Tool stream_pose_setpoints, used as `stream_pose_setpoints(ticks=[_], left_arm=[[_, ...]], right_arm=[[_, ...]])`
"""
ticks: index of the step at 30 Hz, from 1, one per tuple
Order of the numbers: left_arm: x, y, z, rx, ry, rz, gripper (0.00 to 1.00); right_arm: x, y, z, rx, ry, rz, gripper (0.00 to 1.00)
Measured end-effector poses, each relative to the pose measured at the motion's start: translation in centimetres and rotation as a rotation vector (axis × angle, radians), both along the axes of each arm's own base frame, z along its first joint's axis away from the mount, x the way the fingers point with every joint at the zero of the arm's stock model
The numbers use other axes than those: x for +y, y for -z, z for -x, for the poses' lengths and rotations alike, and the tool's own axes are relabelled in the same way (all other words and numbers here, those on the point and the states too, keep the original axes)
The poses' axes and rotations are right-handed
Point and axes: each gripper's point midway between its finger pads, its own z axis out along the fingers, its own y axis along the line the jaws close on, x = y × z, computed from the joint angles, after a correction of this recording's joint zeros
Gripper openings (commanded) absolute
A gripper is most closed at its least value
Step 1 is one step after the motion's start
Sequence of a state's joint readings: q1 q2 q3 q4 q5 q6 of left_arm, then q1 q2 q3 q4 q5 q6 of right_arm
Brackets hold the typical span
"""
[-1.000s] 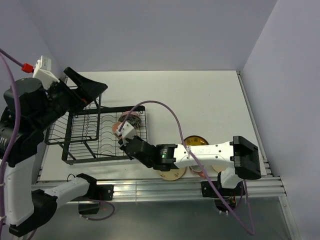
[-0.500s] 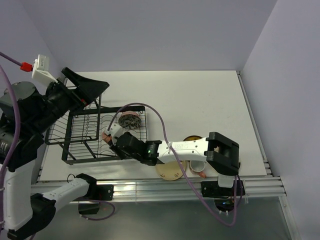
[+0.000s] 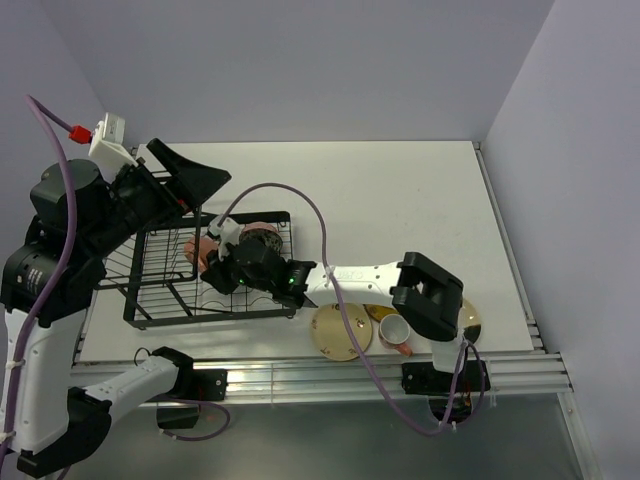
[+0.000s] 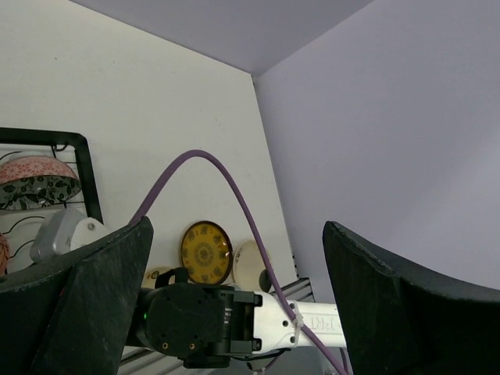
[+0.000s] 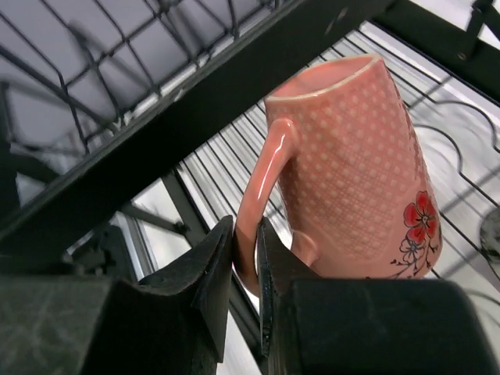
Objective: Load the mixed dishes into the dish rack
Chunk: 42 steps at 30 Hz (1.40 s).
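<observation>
My right gripper (image 5: 247, 262) is shut on the handle of a pinkish-orange mug (image 5: 351, 164) with a red flower. It holds the mug tilted over the wires of the black dish rack (image 5: 195, 133). From above, the right gripper (image 3: 208, 263) and mug (image 3: 198, 247) are over the rack (image 3: 160, 292), left of the dark patterned bowl (image 3: 263, 238) inside it. A second mug (image 3: 393, 332), a cream plate (image 3: 338, 332) and another cream plate (image 3: 471, 320) lie on the table; the mustard plate (image 4: 205, 252) lies between them. My left gripper (image 3: 190, 178) is open and empty, raised above the rack's far left corner.
The right arm (image 3: 350, 280) stretches across the table's front from its base to the rack, over the plates. The left arm (image 3: 70, 230) stands high beside the rack's left end. Walls close off the table at the back and the right.
My right gripper has carried the mug leftward from the rack's right end to over its middle. The left arm has shifted slightly right.
</observation>
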<state>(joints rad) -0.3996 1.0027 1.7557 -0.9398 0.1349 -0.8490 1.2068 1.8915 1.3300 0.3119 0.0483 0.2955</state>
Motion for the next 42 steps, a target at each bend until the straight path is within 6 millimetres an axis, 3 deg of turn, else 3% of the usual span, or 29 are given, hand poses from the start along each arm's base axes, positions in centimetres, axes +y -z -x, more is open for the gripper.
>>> stream_pose_setpoints(ticks=[11,20,34,42], left_arm=[[-0.1,0.9,-0.5,-0.008,0.005,-0.024,0.96],[-0.4,2.2,-1.3,-0.001,0.010,-0.047,0.97],[-1.0,3.0,-2.0,-0.009,0.030,-0.059,0.97],[-1.2,3.2,-2.1,-0.009,0.038,-0.056,0.97]], right_arm=[[2.7,2.2,-2.8,0.100,-0.029,-0.079,0.00],[4.3,2.3,-5.4,0.128,-0.041,-0.142,0.00],[4.4,3.4,-7.0,0.210,-0.032,-0.212,0.00],[4.0,4.7,-6.3,0.239,-0.039,-0.250,0.00]])
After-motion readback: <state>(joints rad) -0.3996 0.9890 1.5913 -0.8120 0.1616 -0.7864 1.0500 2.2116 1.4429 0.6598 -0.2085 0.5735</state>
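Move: The pink mug, already held by its handle in the right hand, is bound for the back-left of the dish rack's lower level, about 10 cm ahead of that hand, 6 cm to its left and 7 cm below. The nested bowls stand some 11 cm ahead and 11 cm to this hand's right, about 12 cm lower. From the raised left hand, the mug's spot is roughly 9 cm ahead, 6 cm left and 37 cm down. The mug, still pinched by its handle, is carried forward about 6 cm and some 4 cm left by the right hand, which sinks nearly 5 cm, the last of it after the forward travel has stopped, towards the wires at the rack's back-left. The wrist rolls about 20 degrees, forward side down, and the fingers stay shut. The left hand, open and empty, drifts down and forward above the rack. ##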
